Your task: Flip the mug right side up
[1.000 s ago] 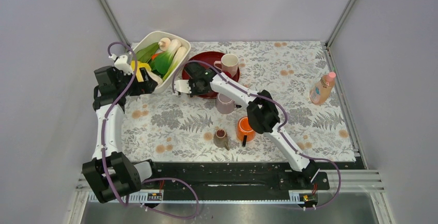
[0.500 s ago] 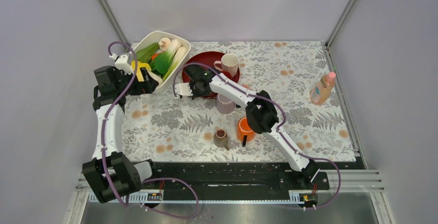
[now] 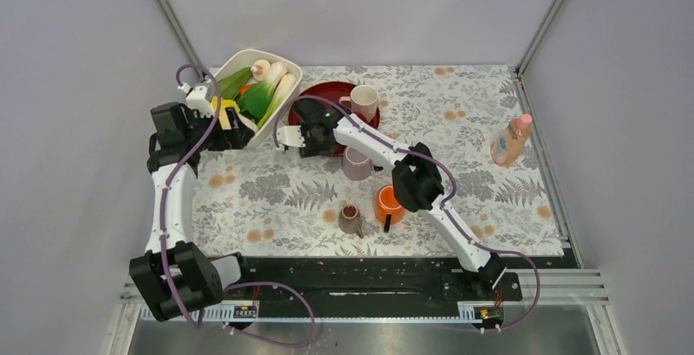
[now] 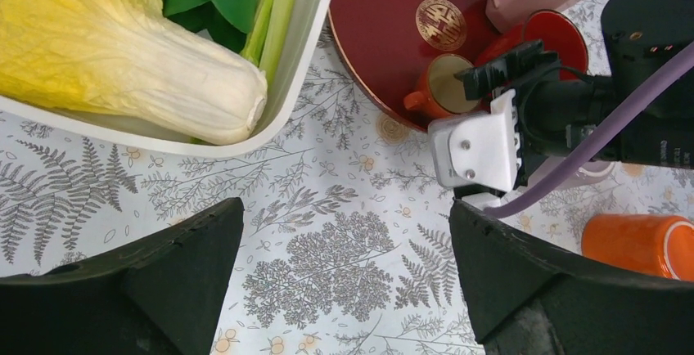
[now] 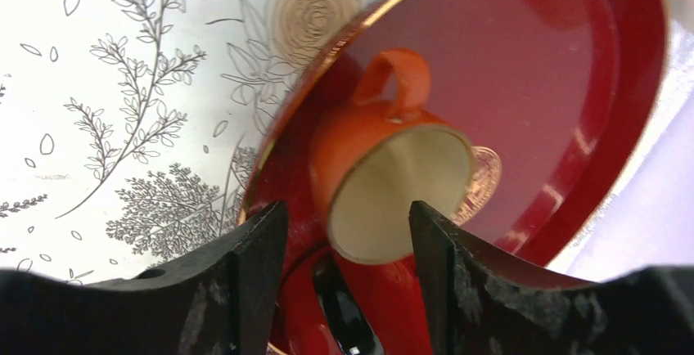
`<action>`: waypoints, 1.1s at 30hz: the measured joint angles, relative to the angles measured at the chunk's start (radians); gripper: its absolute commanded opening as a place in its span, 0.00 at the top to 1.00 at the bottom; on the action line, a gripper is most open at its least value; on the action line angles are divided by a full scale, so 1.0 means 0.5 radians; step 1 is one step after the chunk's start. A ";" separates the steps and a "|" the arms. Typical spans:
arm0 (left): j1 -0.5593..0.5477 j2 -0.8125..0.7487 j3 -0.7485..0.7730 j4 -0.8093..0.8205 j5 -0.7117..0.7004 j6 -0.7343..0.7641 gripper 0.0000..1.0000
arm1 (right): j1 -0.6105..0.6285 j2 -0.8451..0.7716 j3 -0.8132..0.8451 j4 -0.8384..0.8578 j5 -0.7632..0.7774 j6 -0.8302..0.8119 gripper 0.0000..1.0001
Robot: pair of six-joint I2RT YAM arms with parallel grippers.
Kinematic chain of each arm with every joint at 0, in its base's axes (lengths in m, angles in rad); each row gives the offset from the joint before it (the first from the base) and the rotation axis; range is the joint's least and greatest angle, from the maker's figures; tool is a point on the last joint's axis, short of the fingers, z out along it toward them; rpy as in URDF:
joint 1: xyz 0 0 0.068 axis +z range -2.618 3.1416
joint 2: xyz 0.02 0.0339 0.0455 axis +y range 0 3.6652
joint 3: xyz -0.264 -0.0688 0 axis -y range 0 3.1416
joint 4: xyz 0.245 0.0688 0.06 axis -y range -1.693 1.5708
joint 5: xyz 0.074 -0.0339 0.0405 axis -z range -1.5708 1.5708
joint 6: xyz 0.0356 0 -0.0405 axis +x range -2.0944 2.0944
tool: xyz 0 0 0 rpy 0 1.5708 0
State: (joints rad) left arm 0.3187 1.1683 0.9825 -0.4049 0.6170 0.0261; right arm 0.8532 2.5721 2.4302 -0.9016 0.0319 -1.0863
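Note:
A small orange mug (image 5: 385, 167) with a cream inside lies tilted on its side at the left edge of the red tray (image 5: 532, 69), handle pointing away from me. It also shows in the left wrist view (image 4: 442, 85). My right gripper (image 5: 348, 232) is open, its jaws standing either side of the mug's mouth and just above it. In the top view the right gripper (image 3: 304, 136) hides the mug. My left gripper (image 4: 344, 232) is open and empty above the tablecloth, beside the white bowl (image 3: 274, 114).
The tray (image 3: 323, 92) also bears an upright pink mug (image 3: 364, 101) and a red cup (image 4: 556, 32). A pink mug (image 3: 357, 164) stands upside down on the cloth, with an orange mug (image 3: 388, 205) on its side, a small brown mug (image 3: 350, 218) and a bottle (image 3: 510, 141).
My right gripper has shifted slightly back and forth over the tray's left edge. My left wrist has moved up a little. No object has moved.

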 measured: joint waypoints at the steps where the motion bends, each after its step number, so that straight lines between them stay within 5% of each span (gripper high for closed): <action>1: -0.011 0.000 0.019 -0.025 0.000 0.014 0.01 | 0.001 -0.014 -0.002 0.006 0.011 0.017 0.32; 3: -0.043 0.000 0.071 -0.072 0.000 0.057 0.01 | 0.002 -0.083 -0.037 0.040 0.029 0.063 0.27; 6: -0.119 0.000 0.191 -0.180 -0.001 0.161 0.01 | 0.006 -0.304 -0.200 0.118 0.071 0.142 0.02; 12: -0.523 -0.027 0.481 -0.449 0.050 0.494 0.01 | 0.018 -0.854 -0.482 0.312 0.208 0.459 0.01; 18: -1.455 -0.159 0.558 -0.766 0.077 1.025 0.01 | -0.097 -1.472 -0.922 0.458 0.417 0.978 0.01; 24: -2.471 -0.039 0.549 -1.015 -0.173 1.524 0.01 | -0.523 -1.994 -1.666 0.473 0.485 1.560 0.01; 28: -2.931 0.325 0.512 -1.002 -0.494 1.704 0.12 | -0.832 -2.275 -2.210 0.501 0.480 1.847 0.00; 33: -3.141 0.768 0.438 -0.855 -0.823 1.868 0.43 | -0.858 -2.589 -2.593 0.535 0.430 1.986 0.00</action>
State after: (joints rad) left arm -1.2518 1.5524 1.2015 -0.8326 0.2054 0.9604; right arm 0.4244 1.2778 1.1339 -0.6342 0.2466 -0.0933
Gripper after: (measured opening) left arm 0.714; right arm 0.993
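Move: The upside-down brown mug is about 19 cm back from the left gripper, 32 cm to its right and 17 cm below. The orange mug stands some 11 cm right of the brown mug and 4 cm farther out. The right gripper is still at the small cup, about 1 cm ahead and 3 cm below; the red mug is 10 cm to its right and 2 cm ahead. Swing the left gripper about 33 cm right and 24 cm back towards the brown mug, rising first, then dropping to just above it; turn the wrist clockwise until the fingers point down and begin closing them. Open the right gripper fully while lifting it steeply off the small cup, then carry it right, well clear of the tray, coming partly down and back. ##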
